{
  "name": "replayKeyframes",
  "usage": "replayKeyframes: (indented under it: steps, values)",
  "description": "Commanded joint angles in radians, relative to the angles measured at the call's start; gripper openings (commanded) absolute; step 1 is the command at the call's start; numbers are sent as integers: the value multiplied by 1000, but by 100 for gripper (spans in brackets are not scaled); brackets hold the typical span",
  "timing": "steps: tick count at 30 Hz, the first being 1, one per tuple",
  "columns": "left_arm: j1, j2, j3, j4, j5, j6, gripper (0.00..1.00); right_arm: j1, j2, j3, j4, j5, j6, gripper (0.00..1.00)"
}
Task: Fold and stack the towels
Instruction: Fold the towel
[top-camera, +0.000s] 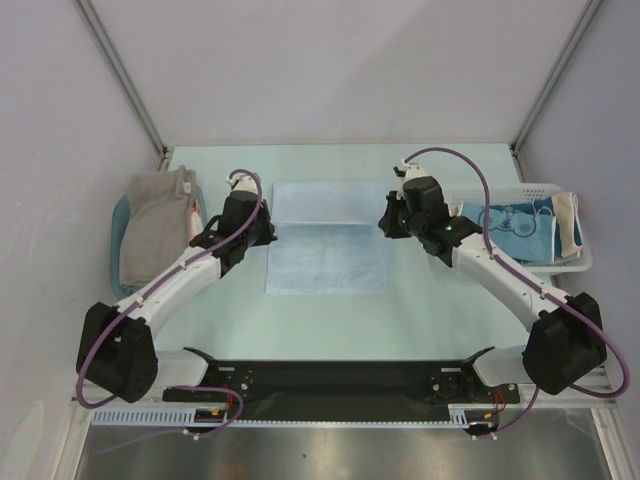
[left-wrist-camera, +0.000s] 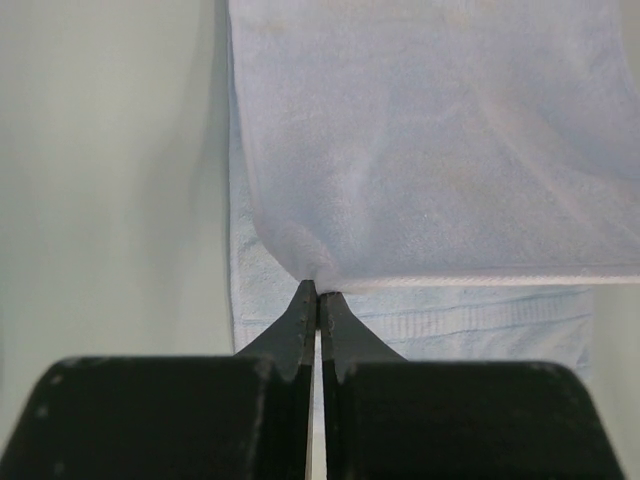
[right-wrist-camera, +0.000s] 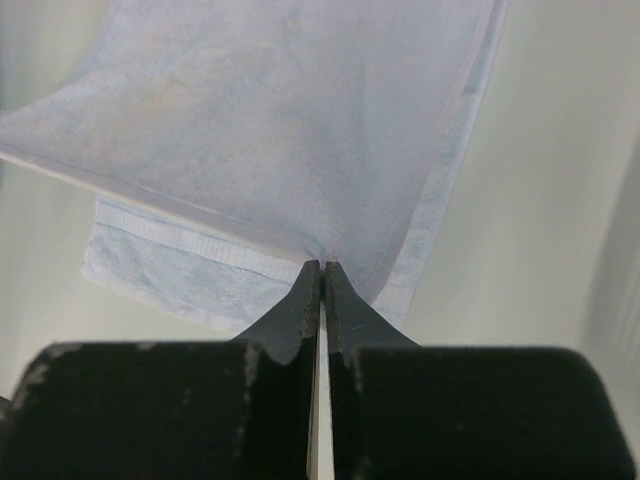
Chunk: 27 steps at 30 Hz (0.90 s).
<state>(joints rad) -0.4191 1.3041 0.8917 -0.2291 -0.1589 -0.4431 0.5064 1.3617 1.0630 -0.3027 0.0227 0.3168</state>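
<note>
A plain light blue towel (top-camera: 325, 255) lies spread in the middle of the table, its far part doubled over toward me. My left gripper (top-camera: 270, 230) is shut on the left corner of that raised layer, and my right gripper (top-camera: 386, 222) is shut on the right corner. In the left wrist view the towel (left-wrist-camera: 430, 150) hangs from the pinched tips of the left gripper (left-wrist-camera: 318, 288), with the lower layer flat beneath. The right wrist view shows the same towel (right-wrist-camera: 270, 130) in the right gripper (right-wrist-camera: 322, 265). A folded grey-beige towel (top-camera: 155, 232) rests at the left.
The grey-beige towel sits on a shallow teal tray (top-camera: 117, 225) at the table's left edge. At the right stands a white mesh basket (top-camera: 580, 262) holding a dark teal patterned towel (top-camera: 520, 225). Grey walls close in the back and sides.
</note>
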Motion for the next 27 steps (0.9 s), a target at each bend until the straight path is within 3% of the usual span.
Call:
replayKeyframes:
  steps: [1, 27]
  values:
    - [-3, -57, 33, -26, -33, 17, 1, 3, -42, 35, -38, 36, -15, 0]
    - [-37, -31, -203, 93, 7, -37, 1, 49, 2, -205, 66, -12, 47, 0]
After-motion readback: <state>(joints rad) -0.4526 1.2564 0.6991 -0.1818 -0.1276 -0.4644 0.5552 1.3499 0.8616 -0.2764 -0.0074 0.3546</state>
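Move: The held edge of the pale blue towel goes to the lower layer's near edge. Its near left corner is about 10 cm back, 2 cm left and 9 cm below the left hand; its near right corner is some 11 cm back, 1 cm right and 10 cm below the right. The grey towel's basket stands roughly 27 cm left and 3 cm ahead of the left hand, the white basket about 33 cm right and 4 cm ahead of the right. Keep both grippers shut on the raised corners of the pale blue towel. Lift the left one a centimetre or so while both ease back, then swing both down and back together towards the lower layer's near edge, ending about 5 cm nearer the base and 5 to 8 cm lower, the right sinking more. Let the fingers tip down slightly, up to 10 degrees. ##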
